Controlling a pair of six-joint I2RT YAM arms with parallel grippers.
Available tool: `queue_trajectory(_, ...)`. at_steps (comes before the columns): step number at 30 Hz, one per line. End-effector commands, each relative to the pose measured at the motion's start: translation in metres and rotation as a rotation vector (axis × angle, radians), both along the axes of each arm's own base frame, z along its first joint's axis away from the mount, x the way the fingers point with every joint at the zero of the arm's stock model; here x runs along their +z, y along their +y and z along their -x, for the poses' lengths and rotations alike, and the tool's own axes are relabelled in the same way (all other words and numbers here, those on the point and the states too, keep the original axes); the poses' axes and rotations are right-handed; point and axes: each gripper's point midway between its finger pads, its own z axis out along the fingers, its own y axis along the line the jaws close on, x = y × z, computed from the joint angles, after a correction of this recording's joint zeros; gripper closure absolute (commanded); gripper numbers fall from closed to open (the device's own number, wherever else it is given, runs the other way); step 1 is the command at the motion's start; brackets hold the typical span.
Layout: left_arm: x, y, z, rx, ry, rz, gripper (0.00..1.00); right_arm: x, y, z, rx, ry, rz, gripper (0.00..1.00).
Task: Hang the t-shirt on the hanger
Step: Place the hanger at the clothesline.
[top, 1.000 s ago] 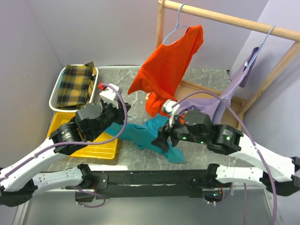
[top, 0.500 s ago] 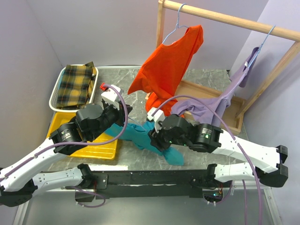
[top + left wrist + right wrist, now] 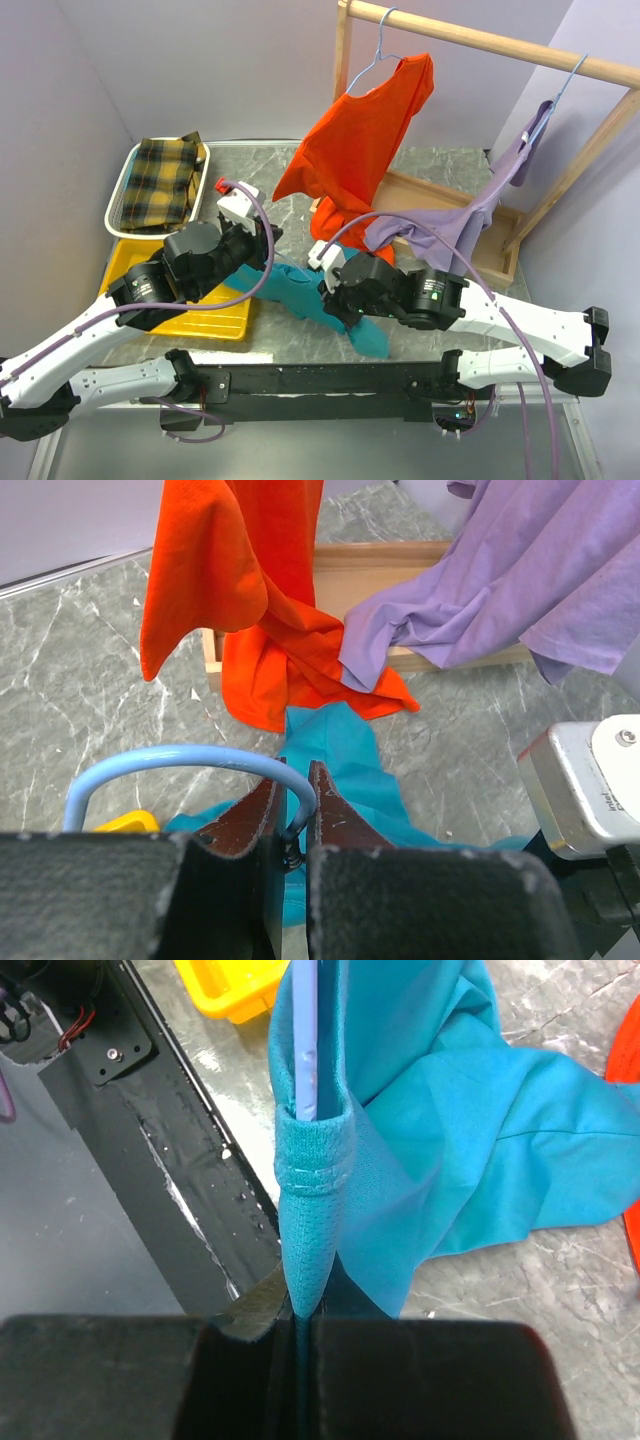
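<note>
The teal t-shirt (image 3: 296,290) lies crumpled on the marble table between the two arms, and it also fills the right wrist view (image 3: 470,1140). My left gripper (image 3: 294,802) is shut on the pale-blue wire hanger (image 3: 170,758), just below its curved hook. From above, the left gripper (image 3: 262,250) sits at the shirt's left end. My right gripper (image 3: 305,1305) is shut on a ribbed edge of the t-shirt. One arm of the hanger (image 3: 308,1030) runs down into that ribbed opening. In the top view the right gripper (image 3: 336,297) is over the shirt's middle.
An orange shirt (image 3: 360,140) and a lilac shirt (image 3: 470,215) hang from the wooden rail (image 3: 490,42) and drape down to its base (image 3: 430,190). A white basket (image 3: 125,190) with plaid cloth and a yellow tray (image 3: 215,312) stand at the left.
The right arm has swung left and down over the t-shirt, and its gripper has gone from open to shut on the shirt's edge. The left gripper has kept still on the hanger.
</note>
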Motion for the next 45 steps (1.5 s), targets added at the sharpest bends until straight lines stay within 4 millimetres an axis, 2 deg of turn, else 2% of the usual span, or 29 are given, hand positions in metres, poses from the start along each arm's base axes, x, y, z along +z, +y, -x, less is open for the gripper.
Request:
queue_trajectory(1,0.019,-0.002,-0.001,0.007,-0.036,0.066,0.89,0.007,-0.003,0.0,-0.022,-0.012,-0.05,1.0)
queue_trajectory(2,0.018,-0.001,-0.002,0.015,-0.033,0.062,0.86,0.008,-0.004,0.002,-0.017,-0.007,-0.061,1.0)
queue_trajectory(3,0.02,0.001,-0.002,0.02,-0.035,0.064,0.72,0.012,-0.005,0.003,-0.017,-0.009,-0.082,1.0)
queue_trajectory(4,0.021,0.002,-0.003,0.026,-0.035,0.069,0.63,0.014,-0.005,0.003,-0.018,-0.01,-0.091,1.0)
queue_trajectory(5,0.022,0.003,-0.003,0.031,-0.037,0.069,0.59,0.012,-0.007,0.003,-0.021,-0.008,-0.089,1.0)
queue_trajectory(6,0.024,0.003,-0.002,0.027,-0.041,0.073,0.48,0.016,-0.008,0.004,-0.023,-0.011,-0.106,1.0)
queue_trajectory(9,0.022,0.003,-0.003,0.029,-0.04,0.051,0.25,0.021,-0.011,0.005,-0.026,-0.014,-0.133,1.0)
queue_trajectory(11,0.018,0.008,-0.005,0.047,-0.04,0.017,0.16,0.022,-0.012,0.008,-0.021,-0.008,-0.143,1.0)
queue_trajectory(12,0.021,0.011,-0.007,0.067,-0.044,0.012,0.08,0.024,-0.014,0.01,-0.018,-0.003,-0.149,1.0)
queue_trajectory(14,0.024,0.017,-0.007,0.081,-0.054,0.012,0.01,0.022,-0.018,0.012,-0.023,0.007,-0.146,1.0)
queue_trajectory(15,0.028,0.019,-0.006,0.083,-0.062,0.023,0.03,0.022,-0.022,0.013,-0.024,0.009,-0.145,1.0)
queue_trajectory(19,0.047,0.024,0.003,0.051,-0.098,0.083,0.04,0.022,-0.033,0.018,-0.037,0.025,-0.151,1.0)
queue_trajectory(23,0.078,0.032,0.014,0.026,-0.151,0.178,0.04,0.024,-0.048,0.02,-0.073,0.033,-0.167,1.0)
queue_trajectory(26,0.09,0.03,0.022,-0.024,-0.176,0.213,0.04,0.022,-0.053,0.02,-0.092,0.032,-0.172,1.0)
queue_trajectory(28,0.09,0.025,0.024,-0.056,-0.185,0.193,0.04,0.021,-0.052,0.02,-0.092,0.036,-0.172,1.0)
queue_trajectory(32,0.074,0.006,0.029,-0.147,-0.165,0.12,0.04,0.023,-0.047,0.018,-0.103,0.036,-0.187,1.0)
queue_trajectory(34,0.072,0.006,0.027,-0.14,-0.157,0.119,0.04,0.025,-0.048,0.014,-0.13,0.031,-0.187,1.0)
queue_trajectory(36,0.071,0.01,0.026,-0.122,-0.16,0.128,0.04,0.025,-0.054,0.011,-0.17,0.033,-0.18,1.0)
queue_trajectory(39,0.077,0.019,0.024,-0.073,-0.172,0.166,0.04,0.037,-0.068,0.014,-0.203,0.042,-0.189,1.0)
queue_trajectory(40,0.078,0.021,0.023,-0.065,-0.171,0.174,0.04,0.046,-0.071,0.015,-0.216,0.049,-0.215,1.0)
queue_trajectory(43,0.077,0.027,0.017,0.001,-0.155,0.217,0.01,0.059,-0.09,0.019,-0.259,0.064,-0.237,1.0)
queue_trajectory(45,0.072,0.032,0.008,0.075,-0.131,0.252,0.03,0.06,-0.106,0.021,-0.294,0.074,-0.224,1.0)
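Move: The left hand still pinches the hanger at the hook's neck; the teal t-shirt's middle lies some 28 cm below it, about 6 cm to its right and 3 cm back. The right hand already grips the t-shirt over the hanger's end. From it the clothesline bar's middle is roughly 32 cm ahead, 23 cm right and 32 cm higher, the orange t-shirt's lower end about 23 cm ahead, 6 cm right and 18 cm lower. Rightward, about 8 cm with a little draw back, goes the right hand, keeping its shut grip on t-shirt and hanger end; it rises, dips and rises again, ending some 2 cm higher. The left fingers open wide and let go of the hanger; that hand then lifts about 6 cm, easing slightly back and left, clear of the hook. ##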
